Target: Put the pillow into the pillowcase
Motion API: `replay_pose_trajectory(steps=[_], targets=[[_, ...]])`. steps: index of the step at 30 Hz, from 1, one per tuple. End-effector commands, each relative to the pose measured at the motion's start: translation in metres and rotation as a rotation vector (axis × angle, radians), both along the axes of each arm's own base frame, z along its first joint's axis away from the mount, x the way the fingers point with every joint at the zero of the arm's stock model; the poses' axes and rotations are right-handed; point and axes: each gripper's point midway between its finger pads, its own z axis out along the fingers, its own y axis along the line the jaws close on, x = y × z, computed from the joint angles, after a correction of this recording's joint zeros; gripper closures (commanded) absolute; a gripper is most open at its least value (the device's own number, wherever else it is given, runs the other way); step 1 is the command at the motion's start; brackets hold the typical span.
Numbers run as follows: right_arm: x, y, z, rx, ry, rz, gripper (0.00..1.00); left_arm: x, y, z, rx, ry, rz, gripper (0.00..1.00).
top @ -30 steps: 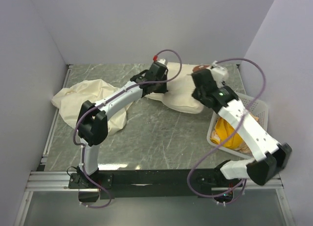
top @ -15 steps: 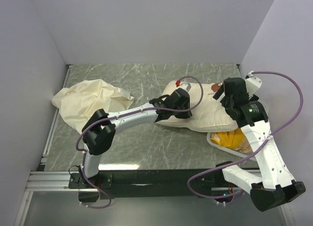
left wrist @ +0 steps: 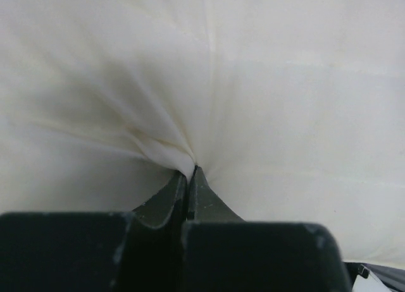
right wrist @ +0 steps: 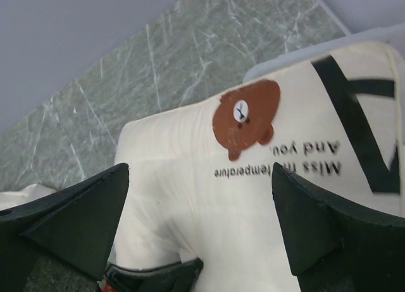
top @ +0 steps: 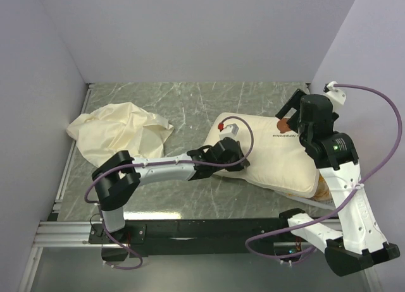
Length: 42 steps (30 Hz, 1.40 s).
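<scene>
The pillow (top: 272, 150), a puffy cream cushion with a brown bear face (right wrist: 247, 115) and black text, lies at the right of the table. My left gripper (top: 239, 160) is shut on a pinch of the pillow's fabric at its near left edge, and folds radiate from the closed jaws (left wrist: 190, 173). The right gripper (top: 292, 114) hovers open above the pillow's far right end, its fingers (right wrist: 76, 222) spread wide over the printed face with nothing between them. The pillowcase (top: 120, 131), a limp plain cream sack, lies crumpled at the far left, away from both grippers.
A white basket (top: 310, 202) at the right is almost wholly covered by the pillow. Grey walls close the table on the left, back and right. Green marbled tabletop (top: 190, 109) shows between pillowcase and pillow.
The right gripper has opened and let go of the pillow's right end. The left gripper, still shut on the fabric, has dragged the pillow toward the near edge, over the basket.
</scene>
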Motion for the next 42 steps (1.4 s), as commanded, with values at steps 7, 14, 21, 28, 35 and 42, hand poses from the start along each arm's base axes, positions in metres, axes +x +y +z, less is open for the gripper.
replay_pose_trajectory(steps=[7,14,21,28,35,42], targets=[[0.046,0.047,-0.017,0.027,0.039,0.202,0.00,-0.028,-0.009,0.026,-0.094,0.005,0.060,0.93],[0.053,0.058,-0.034,0.041,0.060,0.243,0.00,-0.005,0.058,0.046,0.007,-0.082,0.255,0.29],[0.056,0.099,-0.049,0.013,0.082,0.357,0.00,0.034,0.215,0.030,0.220,-0.077,0.588,0.18],[0.051,0.182,-0.071,-0.020,0.112,0.576,0.00,0.074,0.393,0.016,0.521,-0.063,1.079,0.16],[0.038,0.273,-0.083,0.073,0.053,0.899,0.00,0.120,0.429,-0.012,0.625,0.023,1.080,0.16],[0.033,0.309,-0.114,0.066,0.109,0.982,0.00,0.173,0.416,-0.033,0.732,0.026,0.940,0.18]])
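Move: The left hand still pinches the pillow's near-left edge. The pillow's middle lies about 7 cm to its right, 5 cm ahead and 5 cm down. The pillowcase it goes for next lies some 49 cm to its left, 15 cm ahead and 13 cm below. The basket under the pillow is roughly 25 cm right, 8 cm ahead and 10 cm down. From the open right hand, the pillowcase is about 58 cm left, 9 cm ahead and 32 cm down, and the pillow 6 cm left, level fore and aft, 24 cm below. The left fingers draw the pillow back about 2 cm, open wide and let go; that hand then lifts clear, swings some 45 cm left and on forward to the pillowcase, turning counter-clockwise and sinking over the cloth. The right hand, open throughout, first eases forward and down, then sweeps left across the pillow towards the pillowcase, about 28 cm in all, sinking further and turning some 50 degrees counter-clockwise. ##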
